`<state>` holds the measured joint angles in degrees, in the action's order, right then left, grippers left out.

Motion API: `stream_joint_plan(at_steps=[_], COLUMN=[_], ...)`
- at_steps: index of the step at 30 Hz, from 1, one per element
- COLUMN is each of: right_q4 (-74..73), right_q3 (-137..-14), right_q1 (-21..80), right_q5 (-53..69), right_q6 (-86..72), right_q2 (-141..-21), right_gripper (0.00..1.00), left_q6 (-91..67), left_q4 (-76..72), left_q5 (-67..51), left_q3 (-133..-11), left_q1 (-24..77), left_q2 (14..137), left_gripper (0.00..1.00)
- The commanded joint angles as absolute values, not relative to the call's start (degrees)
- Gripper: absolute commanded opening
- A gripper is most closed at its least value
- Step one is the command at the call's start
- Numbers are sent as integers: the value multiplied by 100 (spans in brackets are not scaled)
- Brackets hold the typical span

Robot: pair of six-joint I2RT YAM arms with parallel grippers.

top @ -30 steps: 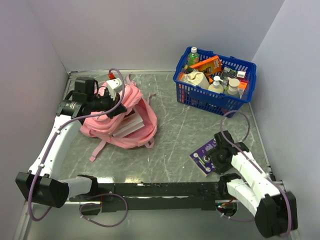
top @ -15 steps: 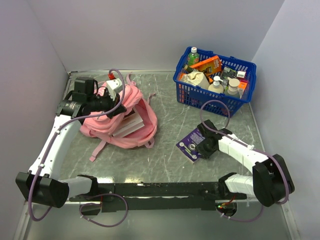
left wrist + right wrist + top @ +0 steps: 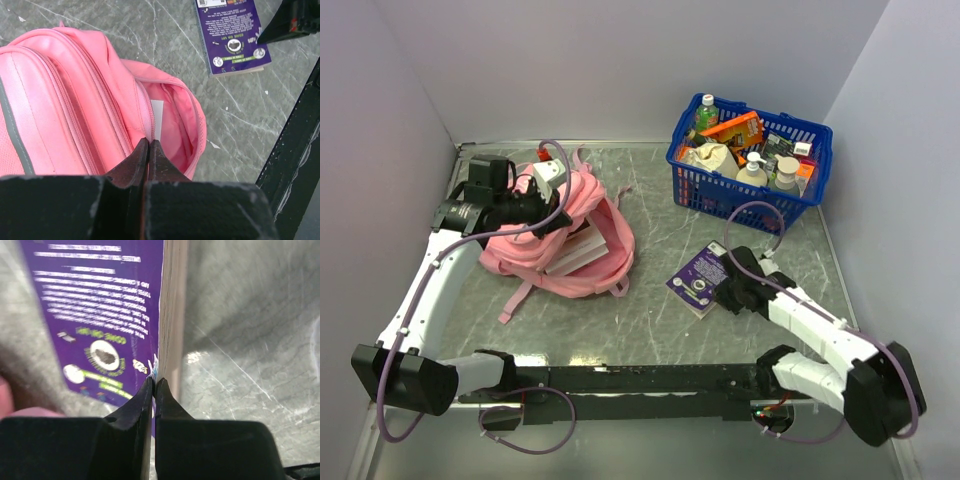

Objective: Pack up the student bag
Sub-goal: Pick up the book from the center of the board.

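Observation:
The pink student bag [image 3: 582, 205] lies at the left of the table with its mouth held open toward the middle. My left gripper [image 3: 558, 220] is shut on the pink fabric at the mouth's rim [image 3: 149, 142]. White books [image 3: 578, 252] show inside the bag. A purple book [image 3: 698, 280] lies right of the bag and also shows in the left wrist view [image 3: 232, 35]. My right gripper [image 3: 725, 292] is shut on the edge of its purple cover [image 3: 154, 381], with the page block [image 3: 174, 315] just to the right of the fingertips.
A blue plastic basket [image 3: 745, 200] full of bottles and packets stands at the back right. Grey walls close in the left, back and right sides. A black rail [image 3: 650, 378] runs along the near edge between the arm bases.
My right gripper has closed on the purple book's cover and swung left and away from the near edge, and the book has moved with it toward the bag. The left arm has not moved.

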<state>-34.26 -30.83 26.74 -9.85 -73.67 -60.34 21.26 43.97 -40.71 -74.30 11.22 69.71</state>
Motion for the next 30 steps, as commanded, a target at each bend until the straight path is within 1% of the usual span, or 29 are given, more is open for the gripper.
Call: stream_joint_plan(at_steps=[1, 7, 11, 16, 22, 27, 30], right_q4=[-3208, -2384, -2066, -1653, -1012, -774, -677], right_q3=[-3400, -3866, -4358, -5025, -5967, -6836, -7118], right_q1=[2803, 2804, 2804, 2830, 3049, 3558, 3682], right_q5=[-1599, -1108, -381, 210, 1185, 1468, 1669], right_q6=[-6805, -6101, -5950, -5854, -5775, -5564, -5493], right_q2=[-5354, -4623, -4754, -5001, -5782, -6608, -7039], right_gripper=[0, 0, 0, 0, 0, 0, 0], left_q6=[2233, 2136, 2118, 2118, 2074, 2022, 2004], left_q4=[4298, 4175, 4192, 4192, 4131, 4105, 4096], left_q5=[-4298, -4263, -4237, -4192, -4157, -4157, -4122], left_q3=[-7787, -7761, -7796, -7805, -7726, -7761, -7761], left_q1=[1090, 1090, 1090, 1090, 1090, 1090, 1090], left_q2=[6926, 6899, 6943, 6943, 6908, 6908, 6891], left_gripper=[1, 1, 1, 1, 1, 1, 1])
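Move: The right fingers are already shut on the purple book's right-hand edge, low over the board; the book's middle is about 4 cm ahead and 5 cm to the left. The pink backpack's open mouth lies roughly 32 cm to the right hand's left, 10 cm farther out and 8 cm higher; the blue basket stands some 30 cm ahead and 7 cm to the right. From the left hand, the mouth is about 8 cm right, 2 cm ahead and 15 cm down. Keeping its pinch on the edge of the purple book, the right hand lifts it some 27 cm, steeply at first, then sweeping left and a little forward towards the backpack's mouth. On the way the wrist tips the fingers up from near-vertical and swings counter-clockwise by about 35 degrees. The left hand stays put, still gripping the pink cloth beside the mouth. ##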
